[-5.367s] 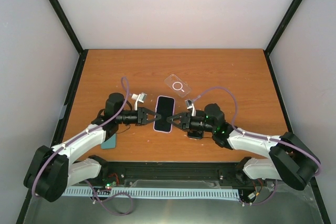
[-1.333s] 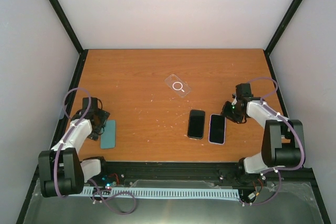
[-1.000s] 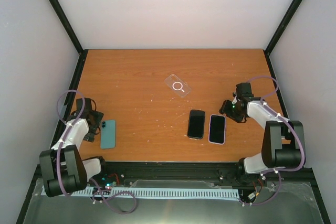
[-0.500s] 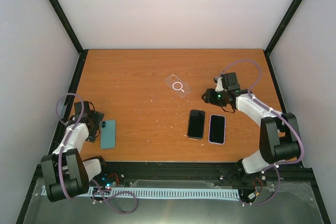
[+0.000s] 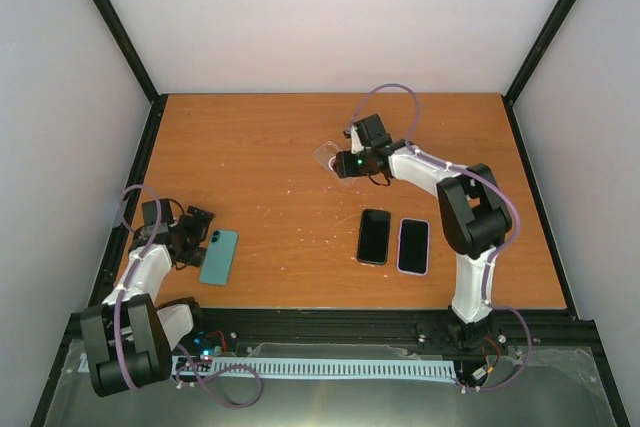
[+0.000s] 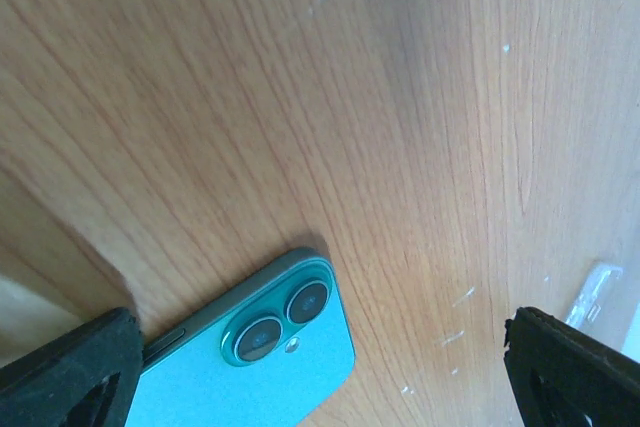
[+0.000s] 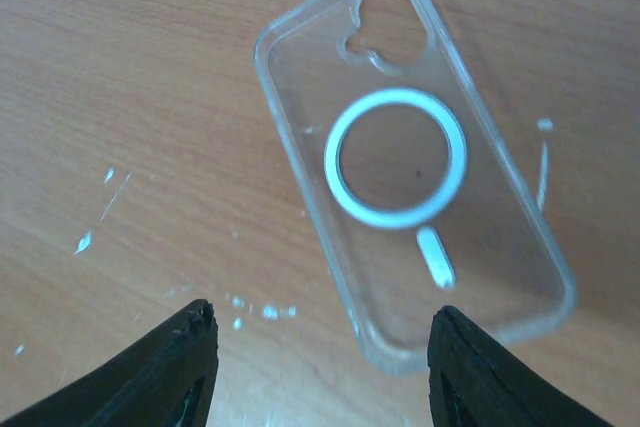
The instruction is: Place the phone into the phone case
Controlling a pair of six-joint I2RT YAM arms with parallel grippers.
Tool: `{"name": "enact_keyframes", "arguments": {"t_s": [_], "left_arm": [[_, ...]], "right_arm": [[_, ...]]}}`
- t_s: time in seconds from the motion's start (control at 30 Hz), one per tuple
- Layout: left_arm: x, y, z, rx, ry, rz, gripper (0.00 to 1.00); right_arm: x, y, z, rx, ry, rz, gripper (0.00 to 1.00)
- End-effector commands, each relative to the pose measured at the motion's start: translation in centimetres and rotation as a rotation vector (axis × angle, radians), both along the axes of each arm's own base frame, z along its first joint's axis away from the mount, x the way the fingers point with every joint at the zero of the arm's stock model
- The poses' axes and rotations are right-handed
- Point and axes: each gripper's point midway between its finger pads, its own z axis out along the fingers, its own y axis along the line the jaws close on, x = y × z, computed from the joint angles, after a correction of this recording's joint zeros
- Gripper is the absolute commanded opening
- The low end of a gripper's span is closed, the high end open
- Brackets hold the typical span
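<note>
The clear phone case (image 7: 500, 237), with a white ring on its back, lies flat on the table at mid back; the arm hides most of the case (image 5: 324, 154) from above. My right gripper (image 7: 322, 312) hovers open just over its near end, only a corner of that end (image 5: 342, 165) between its fingers. A teal phone (image 5: 218, 256) lies camera side up at the left. My left gripper (image 5: 198, 237) stands wide open beside it, the camera corner of the teal phone (image 6: 250, 367) between its fingers, nothing held.
A black phone (image 5: 374, 236) and a phone with a lilac rim (image 5: 413, 245) lie side by side, screens up, near the front centre right. The table's left edge runs close to my left arm.
My right arm has swung left and back, from beside the two front phones to over the clear case. The teal phone has turned and slid slightly right near my left gripper.
</note>
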Motion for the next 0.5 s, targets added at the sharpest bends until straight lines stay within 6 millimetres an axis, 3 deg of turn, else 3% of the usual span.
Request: {"name": "enact_keyframes", "arguments": {"t_s": [0.0,0.2,0.47], "left_arm": [[-3.9,-2.3,-2.3,-0.117,0.162,-0.017,1.00],[-4.5,-0.3,-1.8,-0.010,0.225,0.036,0.99],[-6.3,0.4,-2.5,0.026,0.327,0.063,1.00]], "right_arm": [[1.6,0.9,-1.4,-0.083,-0.005,0.031,0.57],[1.6,3.5,-3.0,-0.081,0.034,0.103,0.57],[1.1,3.3,-5.2,-0.151,0.090,0.101,0.52]]}}
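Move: The clear phone case lies about 4 cm ahead of the right hand, 1 cm to its left and some 6 cm below. On the same level, the black phone is roughly 16 cm back and 7 cm right of that hand, and the purple-edged phone about 19 cm back and 16 cm right. From the left hand, the teal phone's middle is some 5 cm back, 3 cm right and 2 cm below. The right hand sinks about 4.5 cm towards the clear phone case while going some 3.5 cm left, with a short reach forward at the start, its half-open fingers coming down around the near part of the case's left edge, no touch to be seen yet. Low beside the teal phone, the wide-open left hand nudges a little right and then draws back about 2 cm, tipping its fingers slightly downward, its rear finger staying against the phone's left side. ##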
